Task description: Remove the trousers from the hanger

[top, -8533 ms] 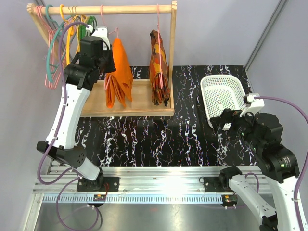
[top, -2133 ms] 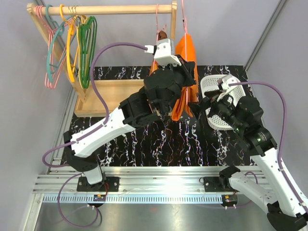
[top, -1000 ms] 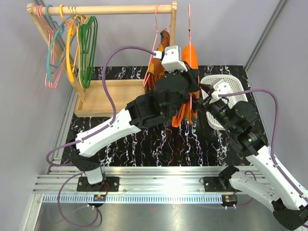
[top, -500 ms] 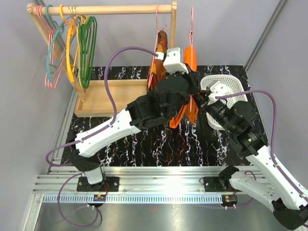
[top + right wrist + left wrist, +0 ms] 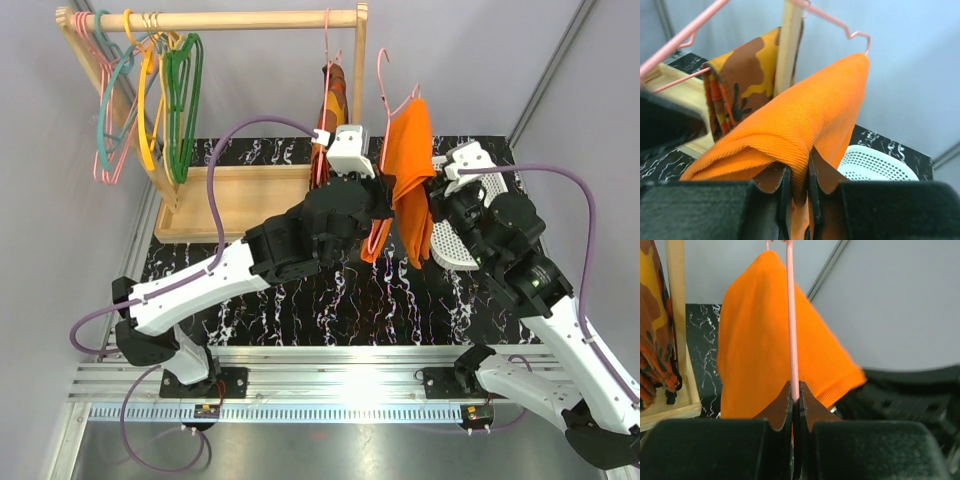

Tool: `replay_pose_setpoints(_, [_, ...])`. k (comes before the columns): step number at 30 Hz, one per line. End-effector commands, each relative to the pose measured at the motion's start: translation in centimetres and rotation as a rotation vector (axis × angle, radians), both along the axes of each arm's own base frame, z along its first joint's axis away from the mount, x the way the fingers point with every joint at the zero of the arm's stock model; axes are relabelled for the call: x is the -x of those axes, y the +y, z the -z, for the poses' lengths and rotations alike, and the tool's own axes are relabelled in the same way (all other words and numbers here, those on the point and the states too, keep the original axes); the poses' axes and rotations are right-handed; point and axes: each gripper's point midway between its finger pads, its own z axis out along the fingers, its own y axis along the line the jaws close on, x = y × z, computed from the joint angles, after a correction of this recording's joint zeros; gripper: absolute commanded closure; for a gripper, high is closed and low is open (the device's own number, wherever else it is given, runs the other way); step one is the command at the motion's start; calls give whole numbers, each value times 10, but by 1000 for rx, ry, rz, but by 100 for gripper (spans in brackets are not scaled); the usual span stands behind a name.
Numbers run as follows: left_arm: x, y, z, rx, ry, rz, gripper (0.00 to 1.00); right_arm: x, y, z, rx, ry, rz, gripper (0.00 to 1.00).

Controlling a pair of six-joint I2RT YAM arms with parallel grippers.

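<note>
The bright orange trousers hang over the pale pink hanger, held in the air in front of the rack's right post. My left gripper is shut on the hanger's thin wire, which rises straight up between its jaws. In that view the trousers drape behind the wire. My right gripper is shut on a fold of the trousers, pinched between its jaws. The hanger shows above the cloth.
A wooden rack stands at the back left with several coloured hangers bunched at its left end. A patterned orange-brown garment hangs by the right post. A white basket sits on the black marbled table, partly behind my right arm.
My right gripper has closed on the trousers. The hanger has turned, so the cloth now shows broadside and is drawn toward the right arm.
</note>
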Motion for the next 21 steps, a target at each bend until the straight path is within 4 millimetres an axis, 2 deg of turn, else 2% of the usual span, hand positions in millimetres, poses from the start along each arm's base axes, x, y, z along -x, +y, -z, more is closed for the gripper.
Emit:
replay_pose_setpoints(1, [9,17,-40,122,-64,13,100,7,-32,-70,-156,-127,136,100])
replay_pose_setpoints(2, [8,15,-27,94,-55,13,100,9,-36,-78,-172,-133,146,100])
replay_pose_setpoints(7, [11,12,7,28,-32,37,100,17,-47,-102,-222,-144,176,100])
replay_pose_setpoints(10, [15,11,28,-18,-24,67,100,23,-62,-117,-237,-158,225,100])
replay_pose_setpoints(11, [17,16,26,-11,-29,70,100,28,-68,-125,-244,-169,241,100])
replay_pose_setpoints(14, [22,22,44,-51,-21,81,100,38,-78,-141,-269,-185,257,100])
replay_pose_setpoints(21, [34,16,84,-160,-10,158,100,53,-108,-173,-297,-225,354,100])
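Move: The orange trousers, already pinched by the right gripper, have their middle about 4 cm ahead and 4 cm left of it, level with it. The pink hanger's middle is about 6 cm ahead and 6 cm left, 3 cm above; the white basket is some 14 cm ahead, 13 cm right and nearly 40 cm below. From the left gripper, which grips the hanger, the orange trousers are about 4 cm ahead and 4 cm right, level; the patterned trousers are about 13 cm ahead, 10 cm left and 8 cm below. Pull the two grippers apart: keep the right fingers shut on the orange trousers and lift them about 10 cm while drawing them to the right and a little back, away from the hanger, yawing the wrist some 15 degrees clockwise. At the same time lower the left gripper about 9 cm, easing slightly back and rolling a little, still gripping the pink hanger. ##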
